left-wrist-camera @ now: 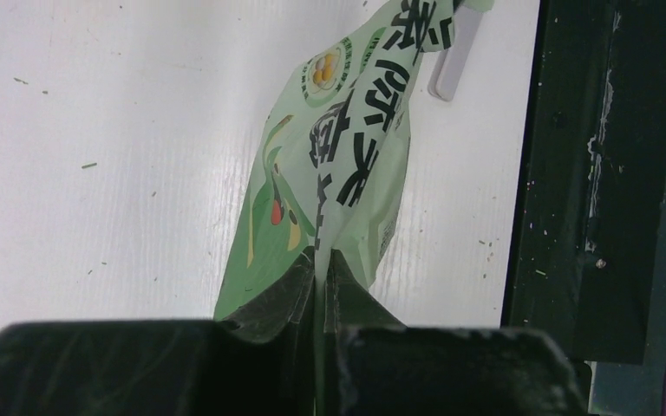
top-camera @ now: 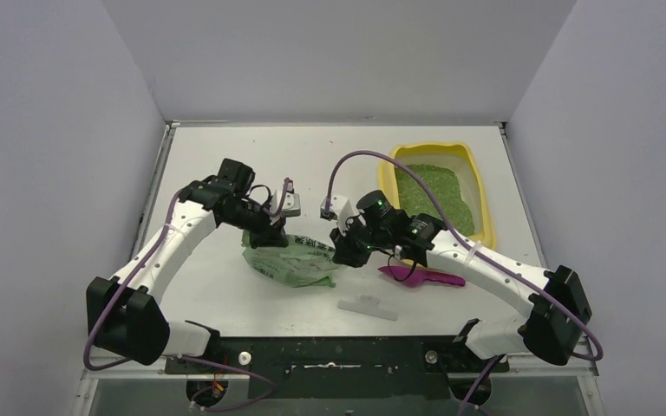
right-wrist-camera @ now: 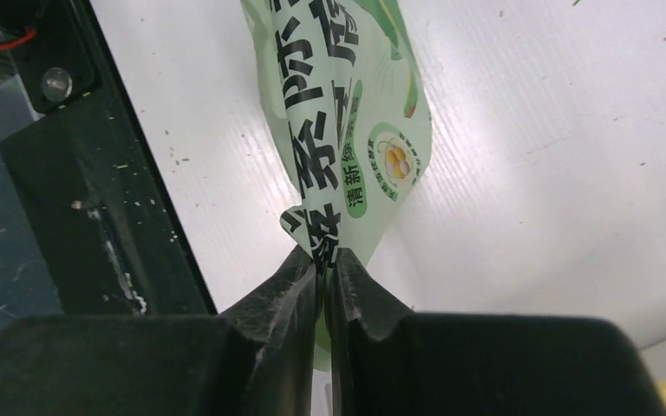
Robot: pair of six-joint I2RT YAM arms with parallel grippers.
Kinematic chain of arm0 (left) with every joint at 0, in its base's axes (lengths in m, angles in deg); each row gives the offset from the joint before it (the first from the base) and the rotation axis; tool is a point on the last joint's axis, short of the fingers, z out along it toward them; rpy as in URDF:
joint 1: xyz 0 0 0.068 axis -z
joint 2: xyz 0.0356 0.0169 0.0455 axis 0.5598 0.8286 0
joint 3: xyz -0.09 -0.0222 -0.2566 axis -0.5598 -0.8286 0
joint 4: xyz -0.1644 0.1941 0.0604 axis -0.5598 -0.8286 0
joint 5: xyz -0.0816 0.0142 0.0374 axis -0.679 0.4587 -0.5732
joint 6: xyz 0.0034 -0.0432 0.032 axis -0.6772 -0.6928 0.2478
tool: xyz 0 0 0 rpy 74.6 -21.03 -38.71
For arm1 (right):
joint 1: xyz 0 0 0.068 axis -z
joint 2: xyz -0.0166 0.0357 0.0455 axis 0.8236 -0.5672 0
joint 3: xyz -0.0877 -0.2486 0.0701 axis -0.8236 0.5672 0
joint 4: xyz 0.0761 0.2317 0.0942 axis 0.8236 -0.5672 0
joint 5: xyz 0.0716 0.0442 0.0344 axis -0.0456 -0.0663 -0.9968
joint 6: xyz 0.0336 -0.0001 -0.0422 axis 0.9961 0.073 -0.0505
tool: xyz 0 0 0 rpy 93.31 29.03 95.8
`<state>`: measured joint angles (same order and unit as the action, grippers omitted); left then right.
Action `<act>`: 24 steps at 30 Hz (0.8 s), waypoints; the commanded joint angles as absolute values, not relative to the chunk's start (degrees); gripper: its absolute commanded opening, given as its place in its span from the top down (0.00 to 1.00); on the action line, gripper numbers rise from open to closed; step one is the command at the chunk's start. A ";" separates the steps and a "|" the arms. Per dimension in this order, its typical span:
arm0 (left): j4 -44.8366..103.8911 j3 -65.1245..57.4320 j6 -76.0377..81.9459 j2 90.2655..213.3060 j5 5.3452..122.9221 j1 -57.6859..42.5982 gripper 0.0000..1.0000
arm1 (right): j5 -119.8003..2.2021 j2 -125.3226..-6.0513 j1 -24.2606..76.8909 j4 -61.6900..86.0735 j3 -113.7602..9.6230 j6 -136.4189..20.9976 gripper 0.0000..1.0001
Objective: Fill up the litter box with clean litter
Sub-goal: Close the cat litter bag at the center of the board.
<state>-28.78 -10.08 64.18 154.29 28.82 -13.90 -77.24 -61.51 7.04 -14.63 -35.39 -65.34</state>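
The yellow litter box (top-camera: 478,186) stands at the far right of the table, with bright-green clean litter (top-camera: 436,192) spread over its floor. Between the two arms sits the light-green printed bag (top-camera: 290,263). My left gripper (top-camera: 270,232) is shut on the bag's left top edge; its fingertips (left-wrist-camera: 323,264) pinch the film. At the bag's right edge my right gripper (top-camera: 345,253) is still slightly open, with the printed plastic (right-wrist-camera: 347,130) between its fingertips (right-wrist-camera: 323,258).
A magenta scoop (top-camera: 423,277) lies on the table just right of the bag, under the right arm. A small white clip (top-camera: 368,307) rests near the front edge. A black base strip (top-camera: 338,354) runs along the near side.
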 commanded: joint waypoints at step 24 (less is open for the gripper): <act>-29.89 -10.46 68.01 152.63 29.55 -16.53 1.00 | -71.51 -48.74 8.50 -9.31 -31.11 -60.43 0.26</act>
<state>-29.55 -10.43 67.48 154.27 29.04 -16.15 -66.18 -55.52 8.50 -20.21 -32.73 -62.85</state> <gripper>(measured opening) 0.008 0.593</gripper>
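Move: The cat litter bag's rolled mouth is stretched between the two grippers; its right end is between the right fingers, about 13 cm to the right of the left hand and 4 cm nearer the base. From the right hand, the bag's full body lies roughly 12 cm left, 2 cm farther out and 6 cm lower. The grey clip lies about 7 cm back and 7 cm right, the magenta scoop some 21 cm right and 2 cm ahead, both on the table about 11 cm below. The bag's mouth comes free at its right end as the right fingers part and the hand draws off about 4.5 cm to the right, slightly forward, dipping on the way and then rising a little; its fingers tip down, partly recover, turn some 10 degrees clockwise and end well open. The left fingers keep their pinch on the other end, easing about 1 cm left. ##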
